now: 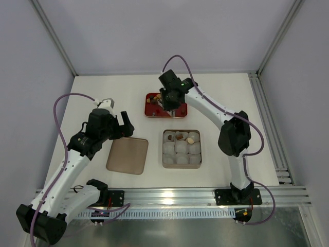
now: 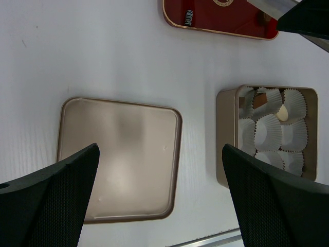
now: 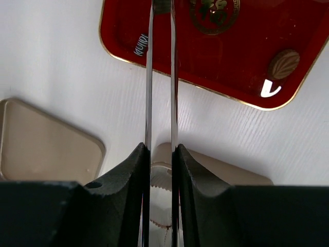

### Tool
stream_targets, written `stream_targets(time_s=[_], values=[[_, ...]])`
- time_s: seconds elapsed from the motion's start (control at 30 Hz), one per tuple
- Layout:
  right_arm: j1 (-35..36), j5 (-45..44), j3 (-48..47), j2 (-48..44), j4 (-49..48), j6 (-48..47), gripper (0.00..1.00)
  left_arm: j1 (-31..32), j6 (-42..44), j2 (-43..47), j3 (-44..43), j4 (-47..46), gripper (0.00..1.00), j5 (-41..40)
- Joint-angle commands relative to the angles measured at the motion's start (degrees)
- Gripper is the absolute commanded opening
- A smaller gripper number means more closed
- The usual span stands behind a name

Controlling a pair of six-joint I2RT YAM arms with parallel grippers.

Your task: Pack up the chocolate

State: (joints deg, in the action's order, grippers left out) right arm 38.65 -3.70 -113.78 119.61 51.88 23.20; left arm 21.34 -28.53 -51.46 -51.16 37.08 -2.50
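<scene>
Loose chocolate lies in the red tray (image 3: 231, 62) at the back, such as a brown oval piece (image 3: 284, 63). My right gripper (image 3: 160, 149) hangs over that tray (image 1: 152, 114), shut on metal tweezers (image 3: 149, 77). The blades stand close together, and a small dark piece (image 3: 162, 5) sits between their tips over the tray. The gold box (image 1: 181, 165) holds white paper cups, with a tan chocolate (image 1: 190, 140) and a dark one (image 1: 169, 138) in the back row. My left gripper (image 2: 162, 206) is open above the table near the back edge of the lid, holding nothing.
The box's gold lid (image 1: 127, 155) lies flat on the white table, left of the box. Grey walls enclose the table on three sides. A metal rail (image 1: 205, 195) runs along the near edge by the arm bases.
</scene>
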Motion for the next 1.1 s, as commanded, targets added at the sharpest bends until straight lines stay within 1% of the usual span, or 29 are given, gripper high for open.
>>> stream_targets(time_s=[0.0,0.13,0.3,0.33,0.43,0.53,0.57,0.63,0.67,0.83,0.9,1.07], values=[[0.28,-1.39,1.89,-7.28,-1.78,-0.96,0.29,-0.07,-0.47,0.66,0.09,-1.4,1.0,0.04],[0.28,-1.31,2.85,-9.04,-0.81,-1.32,0.29,-0.16,-0.47,0.66,0.09,-1.4,1.0,-0.05],[0.28,-1.04,8.74,-14.83,-1.52,-1.75,0.29,-0.16,-0.56,0.75,0.09,-1.4,1.0,-0.22],[0.28,-0.78,9.97,-17.72,-1.78,-1.93,0.29,-0.16,-0.56,0.75,0.18,-1.4,1.0,-0.31],[0.28,-0.34,14.8,-22.39,-1.61,-2.02,0.29,-0.16,-0.56,0.75,0.09,-1.4,1.0,-0.31],[0.54,0.19,20.95,-29.86,-2.13,-1.67,0.29,-0.16,-0.56,0.84,0.09,-1.4,1.0,-0.66],[0.63,0.36,24.44,-33.62,-2.13,-1.58,0.29,-0.16,-0.56,0.75,0.09,-1.4,1.0,-0.66],[0.81,0.8,29.11,-36.63,-1.78,-0.97,0.29,-0.16,-0.47,0.84,0.09,-1.4,1.0,-0.75],[0.98,0.8,30.62,-39.78,-1.61,-0.44,0.29,-0.16,-0.47,0.75,0.09,-1.4,1.0,-0.84],[2.83,1.42,38.87,-47.44,-0.47,2.11,0.29,-0.16,-0.47,0.49,0.09,-1.31,1.0,-0.84],[4.58,1.25,40.56,-49.99,0.06,3.07,0.29,-0.16,-0.47,0.22,0.09,-1.31,1.0,-0.66],[8.27,0.72,44.95,-53.16,2.0,6.24,0.29,-0.16,-0.47,-0.13,0.0,-1.31,1.0,-0.49]])
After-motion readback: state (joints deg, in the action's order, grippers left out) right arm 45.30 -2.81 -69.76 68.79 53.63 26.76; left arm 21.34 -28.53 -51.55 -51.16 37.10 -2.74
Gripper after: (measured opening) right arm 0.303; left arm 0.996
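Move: The right hand, its long tweezers above the red tray, has the chocolate box about 17 cm back, 7 cm to its right and 12 cm below. The red tray's middle lies some 4 cm ahead, 1 cm left and 13 cm below; the tan lid is roughly 20 cm back and 17 cm left. From the left hand, the box lies about 24 cm right, 5 cm back and 17 cm below. Still gripping the tweezers and chocolate, the right hand swings back 19 cm and right, rising before sinking boxward. ##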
